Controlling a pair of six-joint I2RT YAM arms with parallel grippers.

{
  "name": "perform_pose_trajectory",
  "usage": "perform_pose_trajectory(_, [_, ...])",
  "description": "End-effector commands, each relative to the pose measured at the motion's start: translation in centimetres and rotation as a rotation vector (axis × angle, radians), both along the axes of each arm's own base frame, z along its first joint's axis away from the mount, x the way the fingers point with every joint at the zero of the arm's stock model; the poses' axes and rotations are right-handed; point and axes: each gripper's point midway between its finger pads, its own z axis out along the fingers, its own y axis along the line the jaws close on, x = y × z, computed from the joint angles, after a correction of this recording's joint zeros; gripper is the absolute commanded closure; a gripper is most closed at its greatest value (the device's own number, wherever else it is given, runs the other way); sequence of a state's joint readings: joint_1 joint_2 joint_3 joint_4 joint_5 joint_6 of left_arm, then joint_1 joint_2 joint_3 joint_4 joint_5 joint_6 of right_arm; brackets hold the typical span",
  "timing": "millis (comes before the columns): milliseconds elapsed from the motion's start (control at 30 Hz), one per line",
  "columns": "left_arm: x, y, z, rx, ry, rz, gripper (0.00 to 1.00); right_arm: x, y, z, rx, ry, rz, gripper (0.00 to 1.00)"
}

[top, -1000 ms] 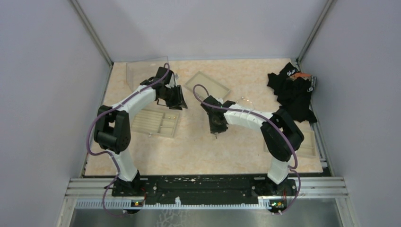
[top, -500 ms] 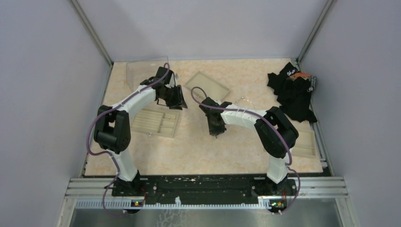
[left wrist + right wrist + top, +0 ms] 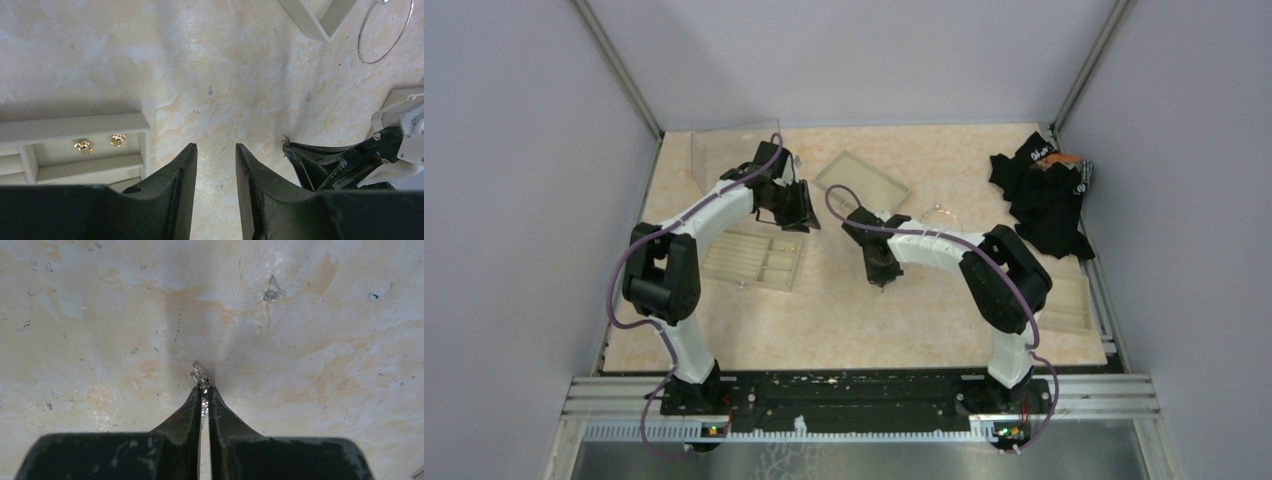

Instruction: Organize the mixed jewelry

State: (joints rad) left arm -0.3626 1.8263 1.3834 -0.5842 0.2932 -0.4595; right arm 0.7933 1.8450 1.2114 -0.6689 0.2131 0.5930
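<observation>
My right gripper (image 3: pixel 202 389) is shut on a tiny sparkling silvery piece (image 3: pixel 200 374), low over the marbled table; the piece sticks out past the fingertips. In the top view that gripper (image 3: pixel 881 276) points down at mid-table. My left gripper (image 3: pixel 215 146) hangs open and empty over bare table, beside a beige compartment tray (image 3: pixel 75 125) that holds two small gold earrings (image 3: pixel 83 146). A thin silvery loop (image 3: pixel 387 30) lies flat on the table farther off; in the top view the loop (image 3: pixel 939 212) is just behind the right arm.
A shallow beige tray (image 3: pixel 864 180) lies at the back centre, with a clear lid (image 3: pixel 724 150) at the back left. Another beige tray (image 3: pixel 1069 305) sits by the right arm's base. A black cloth heap (image 3: pixel 1044 195) fills the back right corner.
My right gripper has shut on the silvery piece, and the right arm has shifted slightly left. The left arm has not moved.
</observation>
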Motion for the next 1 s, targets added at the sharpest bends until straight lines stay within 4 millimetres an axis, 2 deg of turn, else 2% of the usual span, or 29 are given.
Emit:
perform_pose_trajectory(0, [0.6, -0.3, 1.5, -0.028, -0.034, 0.000, 0.59, 0.9, -0.6, 2.0, -0.022, -0.073, -0.034, 1.00])
perform_pose_trajectory(300, [0.3, -0.1, 1.5, -0.024, -0.035, 0.000, 0.59, 1.2, -2.0, 3.5, -0.018, -0.113, -0.079, 1.00])
perform_pose_trajectory(667, [0.2, -0.1, 1.7, -0.030, -0.043, 0.003, 0.59, 0.7, -3.8, 4.2, -0.012, -0.126, -0.139, 1.00])
perform_pose_trajectory(833, [0.0, -0.1, 1.7, -0.030, -0.040, 0.002, 0.59, 0.8, -5.4, 5.4, -0.001, -0.156, -0.189, 1.00])
perform_pose_trajectory(967, [0.0, -0.2, 1.7, -0.030, -0.041, 0.001, 0.59, 0.9, -7.5, 6.2, -0.007, -0.170, -0.236, 1.00])
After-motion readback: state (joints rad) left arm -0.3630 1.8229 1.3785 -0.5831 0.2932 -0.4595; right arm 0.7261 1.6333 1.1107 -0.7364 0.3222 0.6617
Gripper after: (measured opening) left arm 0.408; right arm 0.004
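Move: I have a small silver jewelry piece pinched down at the table. The divided tray on the right, where it seems bound, has its middle about 30 cm to my right hand's right and 2 cm nearer me, about level in height. The chain ring lies roughly 13 cm ahead and 11 cm right of that hand; the empty tray is 20 cm ahead and 4 cm left. From my left hand the divided tray is some 44 cm right, 13 cm back and 9 cm below. With my right fingertips still pinched shut on the silver piece, I lift it off the tabletop and carry it to my right, towards the divided tray: about 5 cm across and 4 cm up. The climb eases midway while I keep going sideways, then steepens again as the wrist turns some 10 degrees clockwise. ##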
